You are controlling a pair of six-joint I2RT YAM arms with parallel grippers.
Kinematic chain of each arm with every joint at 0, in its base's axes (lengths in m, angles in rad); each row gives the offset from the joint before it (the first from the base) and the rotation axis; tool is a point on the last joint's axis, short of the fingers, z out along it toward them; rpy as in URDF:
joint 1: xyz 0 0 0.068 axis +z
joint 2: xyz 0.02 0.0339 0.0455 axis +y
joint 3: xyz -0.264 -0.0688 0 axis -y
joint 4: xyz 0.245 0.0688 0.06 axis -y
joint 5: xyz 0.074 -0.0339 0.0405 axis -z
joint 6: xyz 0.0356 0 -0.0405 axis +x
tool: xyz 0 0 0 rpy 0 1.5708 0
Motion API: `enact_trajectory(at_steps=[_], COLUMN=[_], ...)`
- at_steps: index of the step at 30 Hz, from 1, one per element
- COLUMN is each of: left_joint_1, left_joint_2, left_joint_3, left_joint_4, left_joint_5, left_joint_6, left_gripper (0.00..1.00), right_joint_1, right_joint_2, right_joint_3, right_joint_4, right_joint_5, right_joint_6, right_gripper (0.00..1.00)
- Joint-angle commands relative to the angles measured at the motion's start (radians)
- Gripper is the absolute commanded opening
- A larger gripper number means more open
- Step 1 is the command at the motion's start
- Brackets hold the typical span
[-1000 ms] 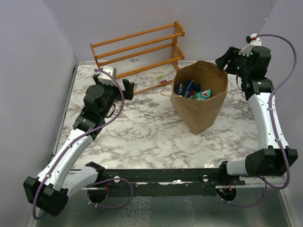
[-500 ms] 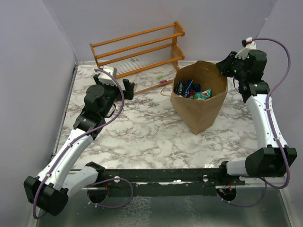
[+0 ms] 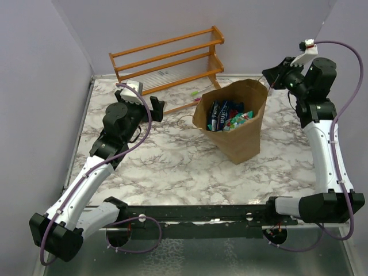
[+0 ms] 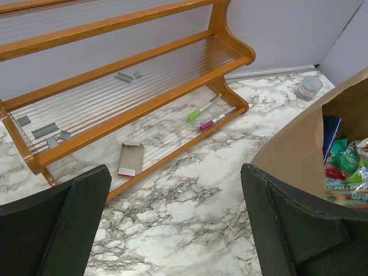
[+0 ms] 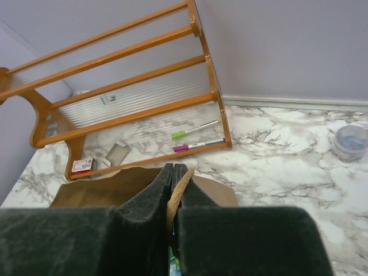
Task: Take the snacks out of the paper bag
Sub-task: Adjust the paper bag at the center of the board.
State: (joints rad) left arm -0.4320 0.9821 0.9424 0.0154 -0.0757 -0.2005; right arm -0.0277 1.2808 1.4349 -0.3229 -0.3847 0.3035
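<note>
The brown paper bag (image 3: 237,133) stands on the marble table, tilted with its mouth toward the left. Several blue, white and teal snacks (image 3: 227,115) lie inside it. They also show in the left wrist view (image 4: 345,167) past the bag's side (image 4: 293,152). My right gripper (image 3: 269,77) is shut on the bag's upper right rim and holds it up. In the right wrist view the brown paper edge (image 5: 179,187) is pinched between the fingers (image 5: 152,195). My left gripper (image 3: 156,106) is open and empty, left of the bag and apart from it.
An orange wooden rack (image 3: 167,57) stands at the back, with a green marker (image 4: 201,109) and a purple marker (image 4: 217,118) under it. A small open carton (image 4: 130,159) lies by its lower rail. A small round tub (image 5: 349,141) sits near the back wall.
My right gripper has closed on the bag's rim and lifted it. The bag has tipped and shifted to the left, its mouth now wider open. The left arm has not moved.
</note>
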Motion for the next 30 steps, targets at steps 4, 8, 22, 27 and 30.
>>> enact_trajectory(at_steps=[4, 8, 22, 27, 30], left_joint_1=[0.004, 0.003, 0.004, 0.003, 0.003], left_joint_2=[-0.012, -0.022, -0.025, -0.024, -0.022], left_joint_3=[0.025, 0.027, 0.026, 0.027, 0.029], left_joint_4=[0.024, 0.023, 0.027, 0.030, 0.039], left_joint_5=[0.020, 0.022, 0.042, 0.067, 0.124], left_joint_6=[-0.008, -0.008, -0.015, -0.024, -0.034], left_gripper=[0.99, 0.99, 0.99, 0.99, 0.99], right_joint_1=[-0.006, -0.007, 0.018, 0.103, 0.142], right_joint_2=[0.014, 0.036, 0.061, 0.009, -0.001], right_joint_3=[0.185, 0.251, 0.080, -0.031, -0.074], right_joint_4=[0.014, -0.024, 0.119, 0.127, 0.132], right_joint_5=[0.033, 0.048, -0.645, -0.692, -0.725], right_joint_6=[-0.058, -0.099, 0.019, 0.015, 0.014], right_gripper=[0.01, 0.01, 0.01, 0.01, 0.01])
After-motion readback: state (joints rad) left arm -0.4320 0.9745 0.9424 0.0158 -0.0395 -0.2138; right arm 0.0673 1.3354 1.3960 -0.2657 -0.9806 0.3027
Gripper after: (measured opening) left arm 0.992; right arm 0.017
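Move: The right hand still pinches the paper bag's handle at the bag's far right rim; the bag's middle is about 10 cm to its left, 10 cm back and 16 cm below. The wooden rack's middle stands some 30 cm left, 12 cm ahead and 22 cm below, with the pink pen about 20 cm left, 10 cm ahead and 33 cm lower. From the idle left hand the bag's middle is roughly 29 cm right, 4 cm back and 12 cm below. Keeping the paper handle pinched in its shut fingers, the right hand first lifts it about 3 cm, then swings it left across the top of the bag, some 11 cm over, coming back about 6 cm and sinking again. Meanwhile the wrist turns roughly 40 degrees counter-clockwise. ##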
